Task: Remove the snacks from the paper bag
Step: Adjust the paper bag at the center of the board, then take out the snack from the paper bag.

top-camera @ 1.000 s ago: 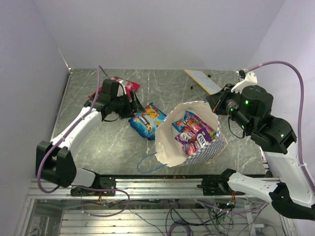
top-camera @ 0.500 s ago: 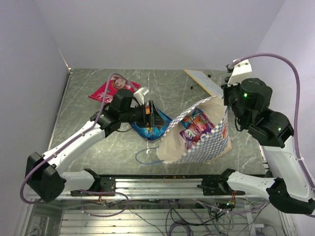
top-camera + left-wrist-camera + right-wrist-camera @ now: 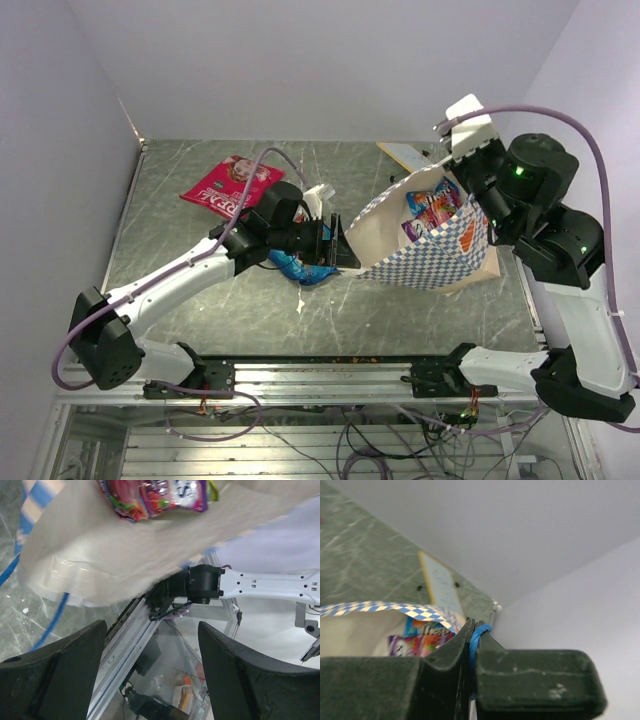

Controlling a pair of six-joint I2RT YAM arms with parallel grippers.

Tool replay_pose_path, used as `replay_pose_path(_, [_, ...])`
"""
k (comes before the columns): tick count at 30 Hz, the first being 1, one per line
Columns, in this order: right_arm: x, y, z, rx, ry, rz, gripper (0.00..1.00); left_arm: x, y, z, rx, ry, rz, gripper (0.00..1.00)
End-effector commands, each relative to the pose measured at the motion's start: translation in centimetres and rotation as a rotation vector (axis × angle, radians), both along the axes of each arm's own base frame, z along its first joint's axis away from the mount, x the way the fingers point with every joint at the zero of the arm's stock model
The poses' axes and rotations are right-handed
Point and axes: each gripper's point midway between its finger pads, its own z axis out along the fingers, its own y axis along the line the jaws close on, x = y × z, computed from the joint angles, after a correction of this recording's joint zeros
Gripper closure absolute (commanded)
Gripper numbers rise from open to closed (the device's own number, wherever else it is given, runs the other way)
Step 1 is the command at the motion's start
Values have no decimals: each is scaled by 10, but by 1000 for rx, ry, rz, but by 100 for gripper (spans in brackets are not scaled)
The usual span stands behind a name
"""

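My right gripper [image 3: 468, 180] is shut on the blue string handle [image 3: 476, 636] and holds the checkered paper bag [image 3: 440, 258] lifted and tilted, its mouth toward the left. Colourful snack packets [image 3: 432, 208] lie inside it; they also show in the right wrist view [image 3: 420, 641] and the left wrist view [image 3: 155, 495]. My left gripper [image 3: 336, 255] is open and empty at the bag's lower left rim; in its own view [image 3: 152, 680] the cream paper [image 3: 125, 555] lies beyond the fingers. The blue packet [image 3: 298, 267] lies under it. The red-pink packet [image 3: 228, 186] lies at the far left. A bit of a yellow-green packet shows.
A flat tan card strip [image 3: 400, 155] lies at the back behind the bag, also in the right wrist view [image 3: 440, 587]. The bag's other blue handle [image 3: 52, 622] hangs loose toward the table. The metal frame rail [image 3: 320, 372] runs along the near edge.
My right gripper has lifted the bag by its handle and tipped its mouth leftward. My left arm has swung right from the blue packet to the bag's lower rim.
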Motion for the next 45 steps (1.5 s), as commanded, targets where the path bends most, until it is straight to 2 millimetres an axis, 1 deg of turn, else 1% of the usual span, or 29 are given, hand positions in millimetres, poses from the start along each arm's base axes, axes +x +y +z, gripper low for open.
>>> replay_pose_path(1, [-15, 51, -35, 75, 113, 288, 100, 10, 2, 29, -8, -99, 28, 16])
replay_pose_path(4, [-29, 77, -69, 269, 235, 372, 100, 13, 14, 30, 45, -116, 72, 16])
replay_pose_path(5, [-37, 82, -74, 340, 257, 395, 100, 13, 19, 32, 57, -124, 83, 16])
replay_pose_path(7, [-47, 86, -84, 498, 294, 391, 100, 11, 27, 32, 75, -134, 94, 15])
replay_pose_path(8, [-52, 88, -87, 580, 306, 389, 100, 9, 30, 31, 83, -133, 100, 15])
replay_pose_path(9, [-57, 90, -98, 650, 326, 387, 100, 7, 33, 28, 89, -128, 102, 15])
replay_pose_path(10, [-63, 92, -98, 727, 323, 404, 100, 6, 35, 24, 97, -122, 106, 15])
replay_pose_path(12, [-71, 88, -101, 870, 328, 379, 100, 4, 40, 15, 118, -108, 114, 15])
replay_pose_path(15, [-76, 75, -107, 1047, 343, 278, 100, 1, 46, 1, 151, -85, 129, 15])
replay_pose_path(17, [-78, 69, -115, 1146, 382, 198, 100, -2, 45, 2, 137, -84, 116, 15])
replay_pose_path(19, [-80, 70, -127, 1217, 437, 138, 100, -4, 42, -1, 127, -68, 107, 15])
replay_pose_path(21, [-84, 84, -138, 1272, 523, 147, 100, -5, 39, -4, 110, -56, 98, 15])
replay_pose_path(23, [-89, 105, -150, 1311, 632, 193, 100, -6, 36, -3, 88, -55, 89, 15])
replay_pose_path(25, [-93, 122, -162, 1333, 729, 222, 100, -9, 32, 1, 50, -70, 73, 15])
replay_pose_path(27, [-93, 129, -171, 1346, 778, 202, 100, -13, 30, 7, 11, -95, 62, 15])
replay_pose_path(30, [-91, 130, -174, 1349, 790, 182, 100, -20, 27, 14, -24, -153, 43, 15])
replay_pose_path(33, [-90, 128, -170, 1324, 790, 163, 100, -28, 20, 21, -37, -218, 39, 14])
replay_pose_path(35, [-90, 124, -167, 1298, 786, 146, 100, -36, 12, 27, -55, -273, 27, 16])
replay_pose_path(38, [-88, 121, -160, 1287, 773, 129, 100, -51, -4, 39, -123, -417, 8, 18])
replay_pose_path(39, [-88, 120, -157, 1292, 765, 133, 100, -56, -9, 36, -139, -459, 9, 18])
replay_pose_path(41, [-87, 120, -151, 1305, 751, 138, 100, -59, -18, 36, -176, -533, 13, 19])
replay_pose_path(43, [-86, 119, -145, 1309, 738, 142, 100, -55, -29, 32, -184, -588, 28, 21])
replay_pose_path(45, [-85, 119, -141, 1301, 735, 140, 100, -52, -44, 22, -174, -625, 35, 21])
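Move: The left gripper is open and empty; the paper bag's near lip lies about 4 cm to its right and 5 cm below, nearly level fore and aft. The snacks inside the bag sit some 17 cm to its right and 8 cm farther out; the blue snack pack lies on the board roughly 8 cm to its left and 7 cm out. The right gripper already grips the bag's handle, with the bag's middle about 30 cm beneath and 4 cm back. Keep the right gripper shut on the bag's handle and bring it down some 15 cm, left about 12 and back, rolling its left side up and dipping the fingers; sink a little too far, then rise about 4 cm. Lift the open left gripper slightly, ease it left and down, then draw it back about 8 cm along the bag's mouth, fingers still apart. ##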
